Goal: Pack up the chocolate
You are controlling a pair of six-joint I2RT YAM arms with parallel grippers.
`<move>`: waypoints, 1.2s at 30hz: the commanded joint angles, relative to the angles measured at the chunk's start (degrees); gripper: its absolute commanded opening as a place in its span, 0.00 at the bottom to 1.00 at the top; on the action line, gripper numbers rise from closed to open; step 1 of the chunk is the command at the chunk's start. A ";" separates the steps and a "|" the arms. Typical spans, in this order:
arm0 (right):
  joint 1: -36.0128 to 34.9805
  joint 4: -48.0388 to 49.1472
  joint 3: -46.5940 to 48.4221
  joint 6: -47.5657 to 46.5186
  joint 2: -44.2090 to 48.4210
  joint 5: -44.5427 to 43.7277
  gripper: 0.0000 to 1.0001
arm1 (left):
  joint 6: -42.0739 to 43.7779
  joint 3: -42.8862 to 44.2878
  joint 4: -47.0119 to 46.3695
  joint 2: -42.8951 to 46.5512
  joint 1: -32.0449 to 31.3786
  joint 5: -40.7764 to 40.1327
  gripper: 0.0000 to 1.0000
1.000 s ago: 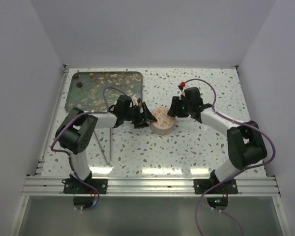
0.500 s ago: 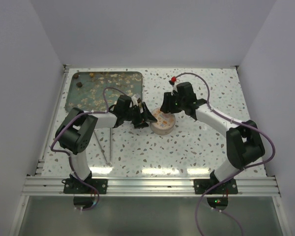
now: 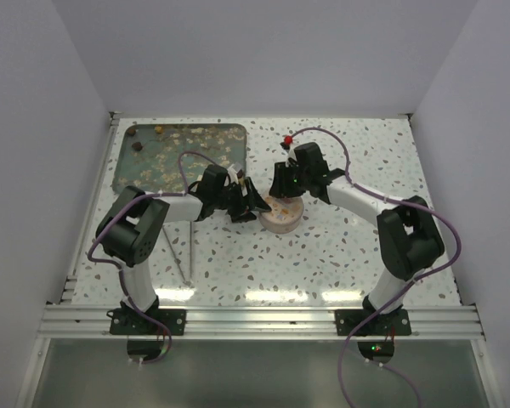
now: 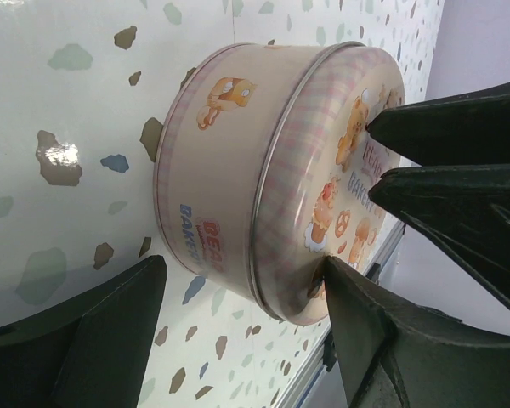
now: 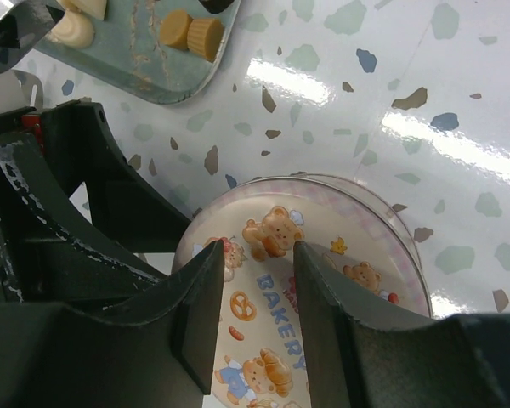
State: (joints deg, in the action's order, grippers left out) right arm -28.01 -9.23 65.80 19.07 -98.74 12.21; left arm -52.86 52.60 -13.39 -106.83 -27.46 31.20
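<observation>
A round cream tin (image 3: 282,218) printed with bears stands mid-table with its lid on (image 5: 357,246). My left gripper (image 3: 253,204) is at the tin's left side, open: one fingertip (image 4: 336,280) touches the lid's rim, the other (image 4: 127,314) lies low beside the tin's wall (image 4: 238,153). My right gripper (image 3: 280,185) hangs just over the lid, jaws apart with nothing between them (image 5: 257,251). The chocolate, small dark (image 3: 138,145) and pale lumps (image 5: 68,30) plus tan cups (image 5: 191,30), lies on the dark tray (image 3: 119,170).
The tray (image 5: 136,59), printed with a tan pattern, fills the back left of the speckled table. Thin metal rods (image 3: 185,246) lie near my left arm. White walls close in the sides and back. My right gripper's dark fingers (image 4: 459,204) show over the lid in the left wrist view.
My right gripper has swung left from beside the tin to over its lid, and its jaws have narrowed a little. The left arm and the tin have stayed put.
</observation>
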 commanded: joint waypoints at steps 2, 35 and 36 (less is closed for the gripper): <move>-1.08 -2.89 1.44 -2.37 -1.90 0.01 0.42 | 4.08 -2.33 11.10 -3.21 0.48 -8.61 0.78; 8.12 -12.39 10.94 -4.31 10.84 -2.63 0.73 | 21.47 9.71 28.32 30.97 7.59 -37.44 1.00; 9.80 -12.39 10.06 -4.39 11.28 -2.10 0.74 | 22.09 9.89 30.07 31.93 9.34 -37.44 1.00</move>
State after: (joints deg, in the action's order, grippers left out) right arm -23.81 -19.75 77.08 15.79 -89.97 11.40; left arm -34.72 60.14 12.64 -78.52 -22.61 -0.95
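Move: The closed tin is against both hands. Its middle lies about 6 cm to the left hand's right, roughly level with it in reach and height; from the right hand on the lid it is some 5 cm below, 3 cm back and barely 1 cm to the right. From the left hand, the chocolate cups sit about 9 cm ahead and 6 cm left, the tray's middle 15 cm ahead and 21 cm left, and the tongs 10 cm back and 20 cm left, all some 4 cm lower. Both hands first stay almost still on the tin for about half the time, the left still bracing its left side and rim, the right's fingertips still on the lid; then the left opens fully, comes free and draws away leftward and up by some 12 and 15 cm, with a little forward, its fingers swinging some 40 degrees counter-clockwise from pointing right to pointing mostly forward. The right lifts off the lid in step, rising about 12 cm while its fingers spread, and near the end it veers a few centimetres to the right and slightly forward, clear of the tin. ##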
